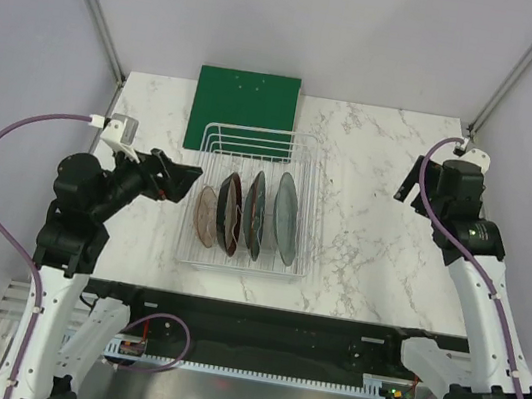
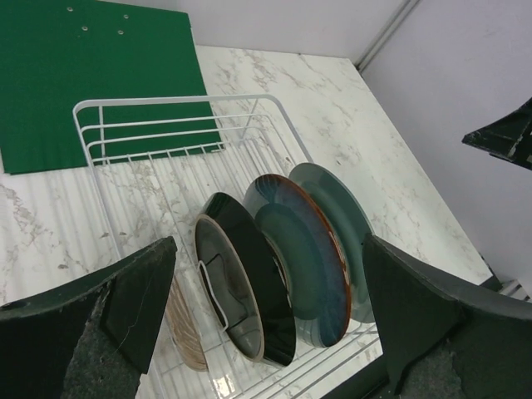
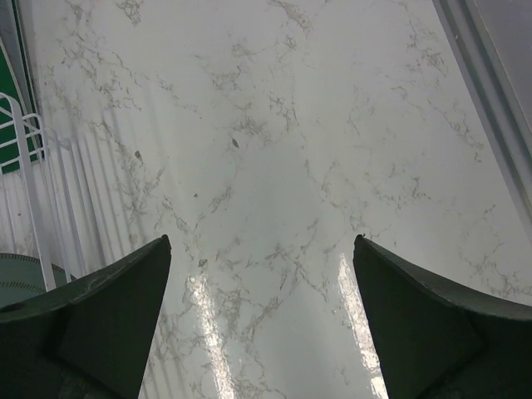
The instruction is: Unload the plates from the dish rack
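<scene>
The white wire dish rack [image 1: 256, 131] stands mid-table with four plates on edge in it. From left to right they are brownish-pink [image 1: 206, 215], maroon-rimmed [image 1: 229, 212], dark teal-grey [image 1: 255, 213] and pale grey-green [image 1: 287, 216]. My left gripper [image 1: 183, 179] is open and empty, just left of the rack and pointing at the plates. In the left wrist view the rack [image 2: 174, 100] and the plates [image 2: 303, 258] lie between my open fingers [image 2: 268, 241]. My right gripper [image 1: 408, 187] is open and empty, hovering over bare table right of the rack, as the right wrist view [image 3: 262, 241] shows.
A flat green board [image 1: 246, 100] lies behind the rack, partly under its far end, and also shows in the left wrist view [image 2: 91, 75]. The rack's right edge [image 3: 25, 158] shows at the left of the right wrist view. Grey walls enclose the marble table [image 1: 370, 246].
</scene>
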You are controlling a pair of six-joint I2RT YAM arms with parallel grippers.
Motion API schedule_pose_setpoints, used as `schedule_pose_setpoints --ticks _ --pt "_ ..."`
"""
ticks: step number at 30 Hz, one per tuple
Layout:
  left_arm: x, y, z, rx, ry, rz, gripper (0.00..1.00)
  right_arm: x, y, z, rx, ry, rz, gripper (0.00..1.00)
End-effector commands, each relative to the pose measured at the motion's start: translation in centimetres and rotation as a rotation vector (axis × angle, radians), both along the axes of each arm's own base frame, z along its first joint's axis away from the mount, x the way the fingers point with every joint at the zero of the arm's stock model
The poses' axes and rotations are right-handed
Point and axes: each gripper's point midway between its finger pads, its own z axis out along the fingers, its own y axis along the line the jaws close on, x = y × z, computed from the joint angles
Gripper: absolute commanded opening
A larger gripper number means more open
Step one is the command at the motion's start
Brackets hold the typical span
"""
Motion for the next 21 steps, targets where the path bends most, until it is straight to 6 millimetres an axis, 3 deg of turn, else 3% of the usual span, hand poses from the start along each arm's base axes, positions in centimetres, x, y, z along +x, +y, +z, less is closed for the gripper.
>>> schedule_pose_setpoints --ticks 1,7,12,13,14,16,17,18,19,21 --pt "0.6 0.9 1.4 0.05 -0.044 0.046 1.0 0.3 -1.0 0.8 -0.044 -0.008 -0.043 0.98" --pt "1.7 -1.9 0.9 -0.004 0.056 -0.113 1.0 -0.3 -2.2 -0.6 -0.087 0.064 -0.099 0.98" --pt "3.9 -2.2 2.7 -0.03 0.083 -0.055 1.0 -0.5 -1.7 0.1 -0.068 0.018 -0.069 0.98" --pt "3.8 -3.0 3.6 -0.022 0.063 -0.061 1.0 -0.5 -1.6 0.1 -0.063 0.02 -0.067 0.98" --pt "4.5 -2.4 3.5 0.005 0.066 0.013 1.0 -0.6 -1.7 0.2 -0.062 0.023 -0.07 0.98" --pt "4.9 -4.3 3.4 0.031 0.085 -0.004 1.0 -0.7 -1.6 0.2 -0.057 0.028 -0.066 0.98" --pt "5.5 -4.1 3.0 0.051 0.101 0.056 1.0 -0.7 -1.4 0.2 -0.052 0.027 -0.059 0.98" --pt "6.2 -4.9 1.8 0.081 0.132 0.061 1.0 -0.8 -1.4 0.1 -0.053 0.027 -0.058 0.98" --pt "5.6 -6.8 1.7 0.104 0.13 0.028 1.0 -0.9 -1.5 0.0 -0.052 0.028 -0.062 0.98" --pt "6.1 -7.7 0.5 0.165 0.155 0.079 1.0 -1.0 -1.4 -0.2 -0.054 0.031 -0.058 0.98"
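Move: The left hand is empty. The rightmost grey-green plate in the rack lies some 16 cm to its right, about level fore and aft, and about 14 cm below. The blue-green plate stands 10 cm to the hand's right and the black plate 6 cm, both likewise level with it and about as low; the green mat lies about 21 cm ahead and 4 cm right, on the table. From the right hand, the grey-green plate is roughly 20 cm left, 7 cm back and 7 cm lower. Touching nothing, the left hand heads over the rack towards the grey-green plate at its right end. It first eases forward about 4 cm, then swings quickly right, for some 7 cm in all, rising a little at the end; the wrist tips down by less than 10 degrees and the fingers stay wide open. The right hand dips about 2 cm while shifting slightly right, then comes halfway back up. ##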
